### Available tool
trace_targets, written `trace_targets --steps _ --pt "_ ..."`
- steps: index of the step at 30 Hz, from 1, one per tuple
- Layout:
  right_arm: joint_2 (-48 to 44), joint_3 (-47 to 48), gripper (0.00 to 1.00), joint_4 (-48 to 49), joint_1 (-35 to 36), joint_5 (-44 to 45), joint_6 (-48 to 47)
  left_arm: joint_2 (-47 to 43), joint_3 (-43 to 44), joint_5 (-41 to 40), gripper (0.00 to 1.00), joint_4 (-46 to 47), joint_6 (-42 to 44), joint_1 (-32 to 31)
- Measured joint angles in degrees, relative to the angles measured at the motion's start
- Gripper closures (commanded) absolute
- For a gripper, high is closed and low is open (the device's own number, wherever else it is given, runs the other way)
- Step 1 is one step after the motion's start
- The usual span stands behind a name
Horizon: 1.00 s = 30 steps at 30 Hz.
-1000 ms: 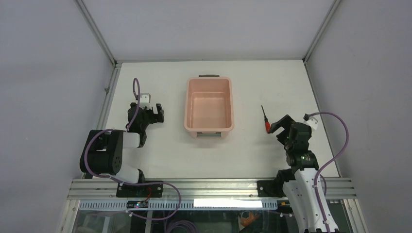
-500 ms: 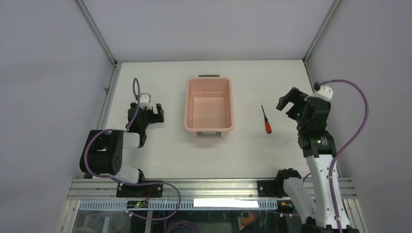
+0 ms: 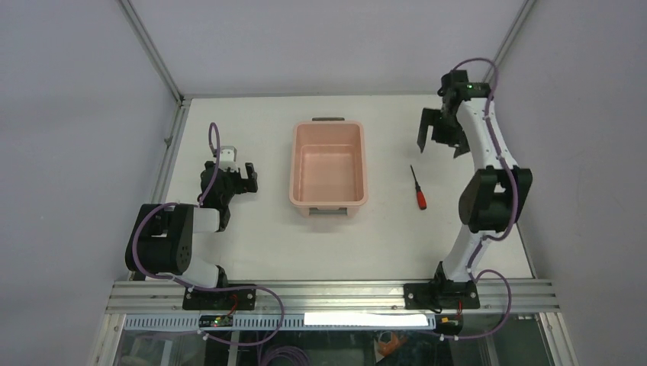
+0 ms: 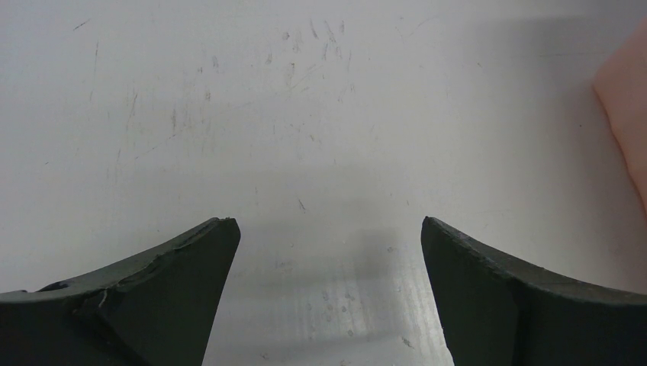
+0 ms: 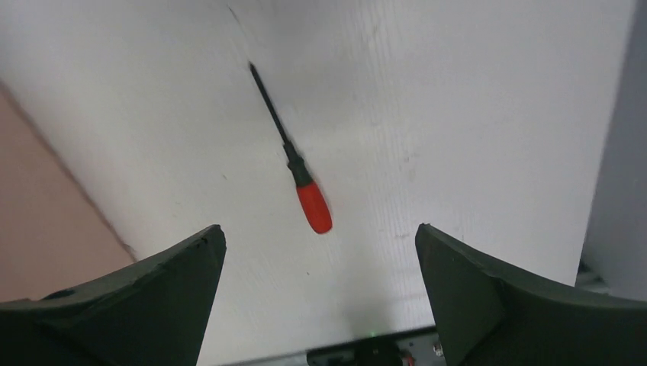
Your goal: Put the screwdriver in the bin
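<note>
The screwdriver (image 3: 416, 188) (image 5: 299, 180), with a red handle and a thin black shaft, lies flat on the white table to the right of the bin (image 3: 292, 172), a salmon-pink tub with nothing in it. High above the table, beyond the screwdriver's tip, hangs my right gripper (image 3: 442, 136) (image 5: 320, 236). It is open and holds nothing, and the screwdriver shows between its fingers in the right wrist view. My left gripper (image 3: 243, 177) (image 4: 328, 229) rests low on the table left of the bin, open and empty.
The pink bin's edge (image 4: 626, 114) shows at the right of the left wrist view. Grey enclosure walls (image 3: 91, 76) stand round the table, with a metal rail (image 3: 328, 293) along its near edge. The right arm (image 3: 488, 198) stretches tall at the table's right side.
My right arm has risen and swung from beside the screwdriver's handle toward the far end of the table, its gripper still open. The screwdriver, the bin and the left arm have stayed put.
</note>
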Motion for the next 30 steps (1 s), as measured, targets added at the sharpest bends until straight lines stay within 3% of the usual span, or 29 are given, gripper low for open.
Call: trace_targets --steps 4,8,16,19,23,24,30 --pt "7.9 -11.7 0.04 -2.7 0.0 0.0 -0.8 0.0 0.0 0.0 0.01 0.0 0.0 0.0" --pt "10.0 -19.3 0.08 -1.4 0.1 -0.7 -1.6 0.0 0.0 0.0 0.01 0.0 0.0 0.0" --pt "13.5 -23.7 0.17 5.6 2.1 -0.6 -2.0 0.0 0.0 0.0 0.01 0.0 0.0 0.0" --pt "15.4 -24.2 0.36 7.4 3.2 -0.6 -2.3 0.0 0.0 0.0 0.01 0.0 0.0 0.0" --pt "15.7 -24.1 0.92 8.2 4.3 -0.8 -3.1 0.0 0.0 0.0 0.01 0.0 0.0 0.0" --pt "15.8 -24.1 1.00 8.5 4.6 -0.7 -3.2 0.0 0.0 0.0 0.01 0.0 0.0 0.0" --pt "15.8 -21.6 1.00 5.8 4.6 0.0 -3.8 0.0 0.0 0.0 0.01 0.0 0.0 0.0"
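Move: The screwdriver lies on the table about 20 cm below the wide-open right hand, its middle some 5 cm back and 3 cm to the left, tip pointing forward. The bin stands roughly 30 cm to that hand's left, level with it fore and aft, its middle some 15 cm lower. From the left hand the screwdriver is about 56 cm to the right, 5 cm back and 3 cm lower. The right hand plunges about 20 cm and draws back some 8 cm towards the screwdriver, the wrist tipping about 30 degrees until the fingers point straight down. Near the table it slows, edges about 2 cm left with a slight counter-clockwise turn, then shuts its fingers across the dark collar where it meets the red handle, pinches it and starts up by about 1 cm. ##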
